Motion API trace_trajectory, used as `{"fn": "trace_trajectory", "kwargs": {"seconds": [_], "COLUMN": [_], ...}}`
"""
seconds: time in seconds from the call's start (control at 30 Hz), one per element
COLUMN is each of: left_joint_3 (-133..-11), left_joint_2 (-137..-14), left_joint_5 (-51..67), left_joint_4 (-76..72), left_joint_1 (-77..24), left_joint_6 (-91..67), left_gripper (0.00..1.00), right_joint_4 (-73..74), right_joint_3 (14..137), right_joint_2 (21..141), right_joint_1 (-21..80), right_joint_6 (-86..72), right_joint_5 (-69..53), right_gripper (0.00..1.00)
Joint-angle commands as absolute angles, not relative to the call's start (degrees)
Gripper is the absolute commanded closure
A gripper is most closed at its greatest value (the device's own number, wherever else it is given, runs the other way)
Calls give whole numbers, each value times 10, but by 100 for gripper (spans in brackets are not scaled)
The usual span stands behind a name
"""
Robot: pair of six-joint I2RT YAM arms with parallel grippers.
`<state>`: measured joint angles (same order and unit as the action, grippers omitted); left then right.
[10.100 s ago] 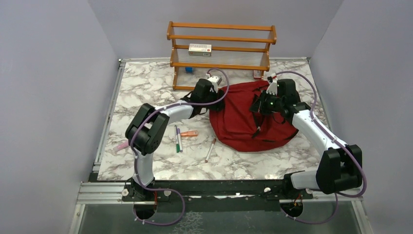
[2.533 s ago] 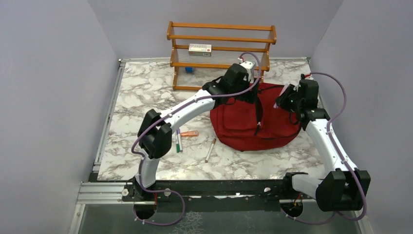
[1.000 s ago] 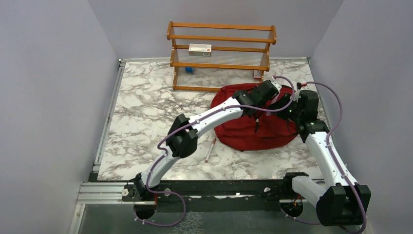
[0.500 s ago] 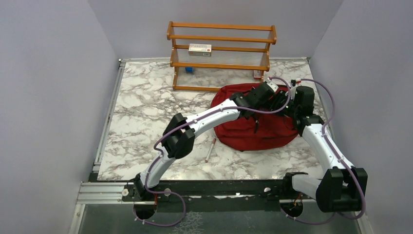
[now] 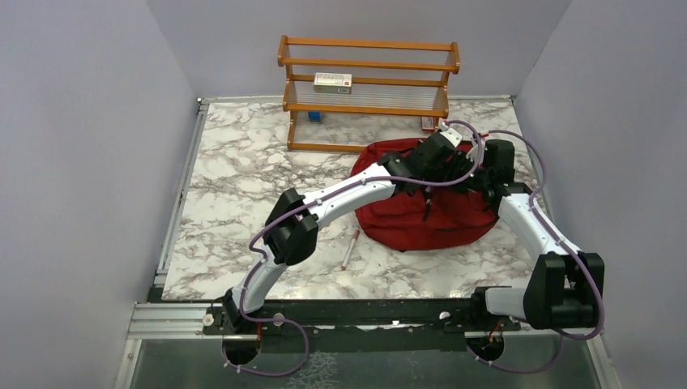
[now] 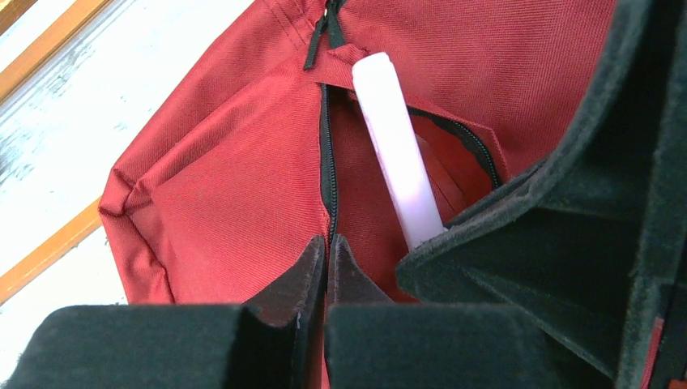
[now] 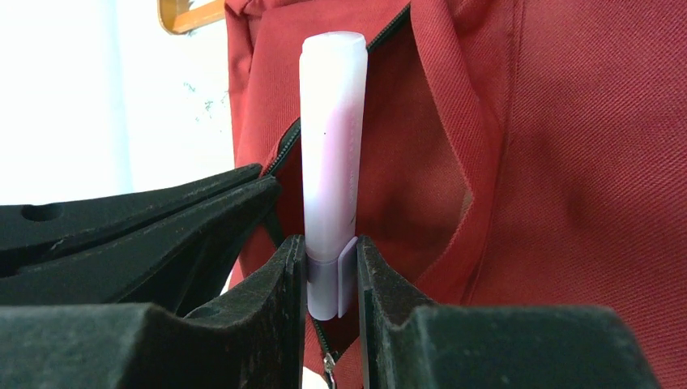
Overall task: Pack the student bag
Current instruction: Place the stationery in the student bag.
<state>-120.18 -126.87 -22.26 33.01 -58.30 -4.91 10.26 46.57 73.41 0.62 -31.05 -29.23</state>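
Observation:
The student bag (image 5: 405, 220), dark red with black zippers, lies at the right of the marble table. Both grippers meet over its back right part. My left gripper (image 6: 327, 247) is shut, pinching the black zipper edge of an open pocket (image 6: 454, 154). My right gripper (image 7: 330, 259) is shut on the cap end of a pale pink highlighter (image 7: 332, 138). The highlighter (image 6: 397, 146) points into the pocket's opening, its far end at the zipper's upper end. The right gripper's dark fingers (image 6: 567, 203) fill the right side of the left wrist view.
A wooden shelf rack (image 5: 369, 65) stands at the back, holding a small box (image 5: 333, 81), with a blue item (image 5: 314, 116) underneath. A pen (image 5: 350, 250) lies on the table in front of the bag. The left arm's elbow (image 5: 290, 235) hangs over the table's middle.
The left gripper has closed on the pocket's zipper edge. The left arm has swung in towards the right gripper, which holds the highlighter at the pocket opening.

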Motion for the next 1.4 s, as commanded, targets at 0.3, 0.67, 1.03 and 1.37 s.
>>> {"fn": "trace_trajectory", "kwargs": {"seconds": [0.3, 0.67, 1.03, 1.37], "left_joint_3": [-1198, -1186, -1174, -1132], "left_joint_2": [-1235, -1226, -1224, -1202], "left_joint_5": [-225, -220, -221, -186], "left_joint_4": [301, 294, 290, 270], "left_joint_1": [-582, -582, -582, -549], "left_joint_6": [-58, -60, -58, -72], "left_gripper": [100, 100, 100, 100], "right_joint_4": [180, 176, 156, 164], "right_joint_3": [472, 490, 486, 454], "right_joint_2": [750, 806, 760, 619], "right_joint_1": [3, 3, 4, 4], "right_joint_6": [-274, -258, -265, -269], "right_joint_5": [-404, -446, -412, -243], "right_gripper": [92, 73, 50, 50]}}
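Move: Just beyond and below the right fingers, which hold the pink highlighter, the bag's open pocket has its middle some 1 cm ahead, 3 cm left and 5 cm down. The zip edge pinched by the left fingers is about 2 cm ahead and 4 cm left of the right hand, 2 cm lower; the red-tipped pen lies on the table roughly 16 cm back and 22 cm left. From the left hand, that pocket's middle is about 3 cm right, 1 cm back and 3 cm below. Lowering the pink highlighter into the bag's pocket, the right hand draws back and sinks about 3 cm each way, easing left and turning some 10 degrees counter-clockwise while tipping down. Its fingers then open and let go, and the empty hand rises about 4.5 cm, drifting right as the tilt unwinds. The left hand stays nearly in place, still pinching the zip edge. ##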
